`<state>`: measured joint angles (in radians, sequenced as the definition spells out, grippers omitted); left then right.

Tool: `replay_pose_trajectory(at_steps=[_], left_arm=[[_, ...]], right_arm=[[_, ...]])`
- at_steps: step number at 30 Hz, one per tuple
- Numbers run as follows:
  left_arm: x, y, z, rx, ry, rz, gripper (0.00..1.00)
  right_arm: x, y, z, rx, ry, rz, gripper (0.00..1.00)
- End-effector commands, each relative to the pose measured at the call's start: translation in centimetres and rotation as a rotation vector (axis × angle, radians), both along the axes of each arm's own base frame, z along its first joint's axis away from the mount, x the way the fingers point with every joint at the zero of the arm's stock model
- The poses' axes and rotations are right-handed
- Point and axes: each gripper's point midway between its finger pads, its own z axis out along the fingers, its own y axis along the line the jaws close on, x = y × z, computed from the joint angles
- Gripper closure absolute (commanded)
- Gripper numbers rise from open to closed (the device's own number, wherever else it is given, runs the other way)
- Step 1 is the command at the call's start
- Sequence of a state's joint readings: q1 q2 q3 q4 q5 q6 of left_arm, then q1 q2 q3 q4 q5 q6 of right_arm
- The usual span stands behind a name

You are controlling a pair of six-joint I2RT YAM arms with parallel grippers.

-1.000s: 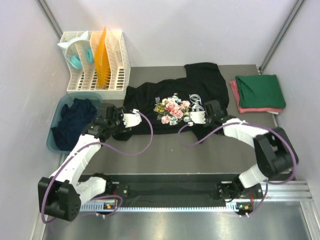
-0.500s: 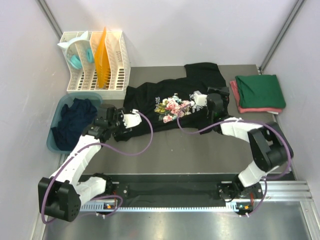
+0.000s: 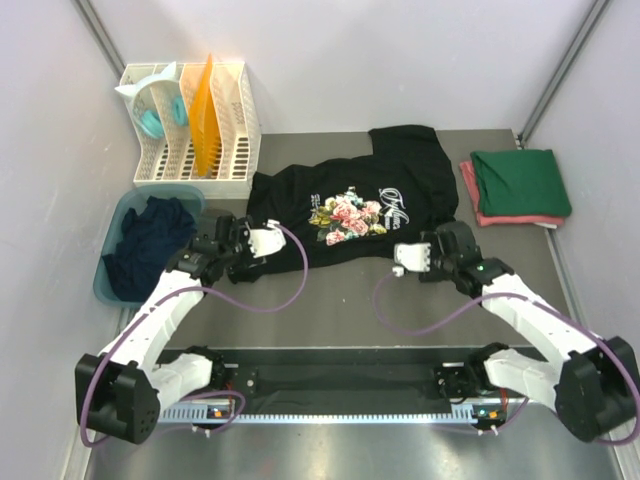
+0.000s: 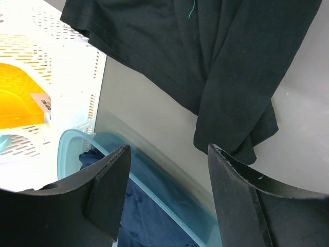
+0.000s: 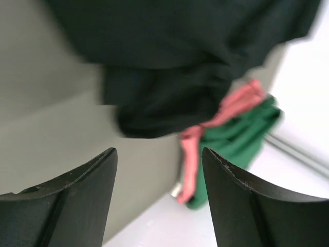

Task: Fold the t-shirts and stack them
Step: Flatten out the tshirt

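A black t-shirt (image 3: 350, 195) with a flower print lies spread face up on the grey table (image 3: 340, 300); it also shows in both wrist views (image 4: 216, 62) (image 5: 164, 51). At the right, a folded green t-shirt (image 3: 520, 180) (image 5: 236, 139) rests on a folded pinkish-red one (image 3: 470, 195) (image 5: 226, 116). A navy t-shirt (image 3: 145, 245) (image 4: 144, 216) is bunched in the teal tub (image 3: 110, 285) (image 4: 77, 141). My left gripper (image 3: 215, 243) (image 4: 168, 149) hangs open and empty between the tub's edge and the black shirt's left sleeve. My right gripper (image 3: 432, 250) (image 5: 159, 152) is open and empty just off the black shirt's lower right hem.
A white slotted rack (image 3: 195, 125) (image 4: 61, 62) with an orange folder and teal headphones stands at the back left, behind the tub. Grey walls close in the left, back and right sides. The right wrist view is blurred by motion.
My right gripper opened, let go of the black shirt and pulled back toward the near side; the shirt's right part now lies flatter. The left arm has stayed put.
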<state>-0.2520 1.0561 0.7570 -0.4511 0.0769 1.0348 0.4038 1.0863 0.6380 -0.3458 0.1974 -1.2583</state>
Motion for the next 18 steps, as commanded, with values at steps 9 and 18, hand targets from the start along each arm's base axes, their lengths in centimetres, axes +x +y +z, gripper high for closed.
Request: replay_pose_trajectory(at_steps=[9,18], left_arm=[[0.5,-1.5,1.8,-0.004,-0.029,-0.012,0.34],[1.0,-2.2,2.6,0.01,-0.04,-0.022,0.34]], right_arm=[[-6.1,2.2,-6.2,0.056,0.25,0.217,0.32],[-2.2,2.3,-8.9,0.042,0.165,0.147,0.33]])
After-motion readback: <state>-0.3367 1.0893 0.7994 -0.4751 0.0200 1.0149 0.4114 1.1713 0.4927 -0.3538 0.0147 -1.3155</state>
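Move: The t-shirt's right sleeve lies about 5 cm ahead of the right hand, 2 cm to its left and some 10 cm below. From this hand the flower print is about 12 cm ahead and 23 cm left, and the folded stack about 21 cm ahead and 22 cm right. Some 12 cm under the left hand is the left sleeve, level with it and 4 cm to its right; the bin's middle is about 25 cm left and 4 cm ahead. The empty right hand carries on down and back from over the near edge of the shirt, sinking nearly 9 cm and drawing back some 7 before easing about 2 cm forward again, so that its fingers come low over the bare table on the near side of the right sleeve. Meanwhile it tips its fingers about 15 degrees more steeply down with a small counter-clockwise turn and keeps them about two-thirds open, while the left hand, open as well, drifts roughly 2 cm right above the left sleeve. ##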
